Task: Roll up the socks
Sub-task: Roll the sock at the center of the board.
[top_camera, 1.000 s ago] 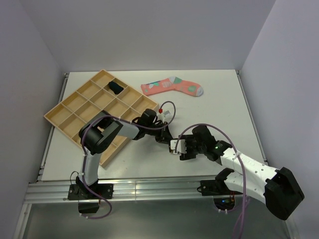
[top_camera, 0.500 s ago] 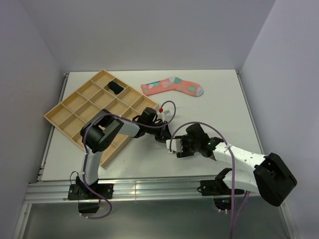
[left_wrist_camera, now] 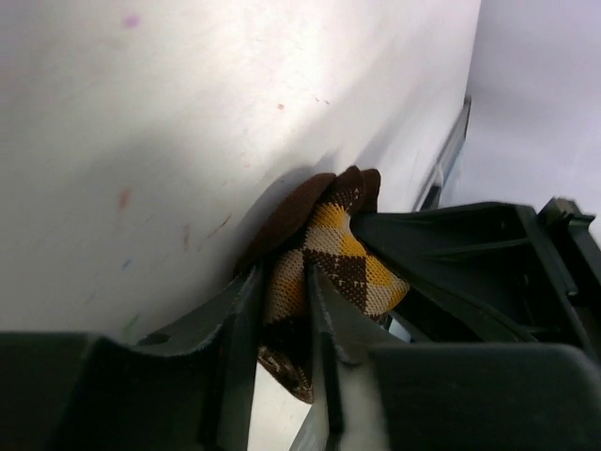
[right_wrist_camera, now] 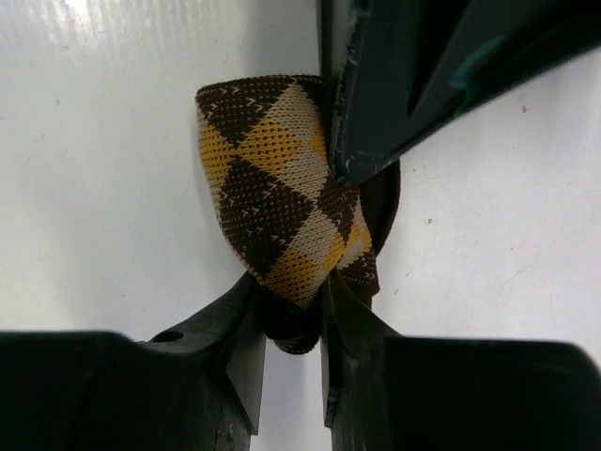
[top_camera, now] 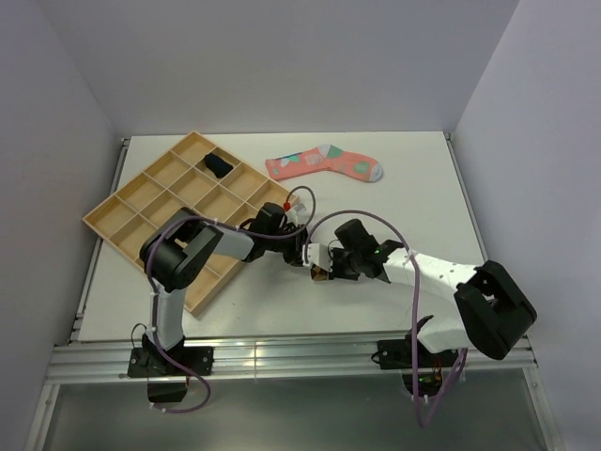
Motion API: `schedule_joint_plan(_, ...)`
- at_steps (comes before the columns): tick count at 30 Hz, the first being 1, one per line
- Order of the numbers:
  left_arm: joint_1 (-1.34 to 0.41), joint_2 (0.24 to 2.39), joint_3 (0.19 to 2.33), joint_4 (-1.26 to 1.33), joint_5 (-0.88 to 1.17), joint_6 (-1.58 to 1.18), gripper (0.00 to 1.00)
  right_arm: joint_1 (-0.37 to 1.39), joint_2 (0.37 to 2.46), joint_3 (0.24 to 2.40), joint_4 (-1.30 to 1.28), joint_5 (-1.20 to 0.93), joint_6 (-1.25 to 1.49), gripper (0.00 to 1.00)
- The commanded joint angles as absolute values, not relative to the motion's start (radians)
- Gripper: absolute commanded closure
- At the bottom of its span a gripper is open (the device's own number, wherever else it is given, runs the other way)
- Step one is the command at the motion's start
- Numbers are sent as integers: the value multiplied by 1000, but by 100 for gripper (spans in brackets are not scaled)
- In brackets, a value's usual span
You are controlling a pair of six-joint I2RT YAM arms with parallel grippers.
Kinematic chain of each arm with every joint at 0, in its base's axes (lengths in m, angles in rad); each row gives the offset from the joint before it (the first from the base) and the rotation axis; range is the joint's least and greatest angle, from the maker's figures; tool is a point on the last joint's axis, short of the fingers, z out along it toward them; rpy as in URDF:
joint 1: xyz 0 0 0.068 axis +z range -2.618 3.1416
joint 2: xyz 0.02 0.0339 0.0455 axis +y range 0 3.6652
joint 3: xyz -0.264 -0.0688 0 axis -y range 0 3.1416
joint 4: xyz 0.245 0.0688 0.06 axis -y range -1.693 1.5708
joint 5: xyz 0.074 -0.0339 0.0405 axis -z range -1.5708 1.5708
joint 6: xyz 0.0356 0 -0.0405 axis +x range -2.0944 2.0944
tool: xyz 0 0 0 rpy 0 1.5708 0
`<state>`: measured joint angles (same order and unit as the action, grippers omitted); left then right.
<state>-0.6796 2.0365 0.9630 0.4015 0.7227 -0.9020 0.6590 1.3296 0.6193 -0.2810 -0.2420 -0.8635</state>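
The brown-and-orange diamond sock (right_wrist_camera: 272,188) is bunched into a short roll on the white table near the middle front, a small brown spot (top_camera: 318,272) in the top view. My left gripper (left_wrist_camera: 285,282) is opening to let go of one end of the roll. My right gripper (right_wrist_camera: 291,287) is shut on the roll's lower end from the opposite side. The two grippers (top_camera: 305,252) (top_camera: 325,265) meet tip to tip. The pink sock (top_camera: 324,164) with teal and white patches lies flat at the back. The dark navy sock (top_camera: 218,166) sits rolled in a far compartment of the tray.
A wooden compartment tray (top_camera: 141,202) lies at an angle on the table's left half, just behind the left arm. White walls close in the table on three sides. A metal rail (top_camera: 282,352) runs along the near edge.
My right arm has shifted slightly beside the left gripper, and its jaws have closed from wide open onto the sock roll. The left gripper shifted slightly left and back.
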Motion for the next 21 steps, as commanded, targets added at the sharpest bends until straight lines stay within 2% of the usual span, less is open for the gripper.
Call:
schedule_joint_plan(1, -680, 1978, 861, 377, 500, -971, 68, 667, 1391, 627, -334, -184, -778, 100)
schedule_joint_plan(14, -725, 1537, 542, 411, 89, -1212, 53, 654, 1564, 768, -462, -216, -612, 100)
schedule_joint_plan(21, -945, 1546, 459, 625, -104, -1431, 50, 630, 1618, 822, -502, -262, -555, 100)
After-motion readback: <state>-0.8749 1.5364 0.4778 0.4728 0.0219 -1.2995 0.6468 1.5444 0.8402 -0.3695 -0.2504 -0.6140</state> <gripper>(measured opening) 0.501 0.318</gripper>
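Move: At the left fingertips, still loosely around its edge, lies the half-rolled checkered sock, its middle some 2 cm to their right and 2 cm back. The right fingers hold the same sock, its middle about 2 cm left and 1 cm ahead of them. From the left hand, the pink sock is roughly 24 cm ahead and 4 cm right, and the tray's right-hand corner 15 cm ahead and 2 cm left, both a little lower. Opening wider, the left fingers come free of the checkered sock as the hand draws off about 7.5 cm to the left, rising 2 cm, then swings back towards its base and slightly right, turning some 35 degrees counter-clockwise. The right hand keeps its pinch, carrying the sock about 3 cm forward and left while turning a little clockwise and tilting. ##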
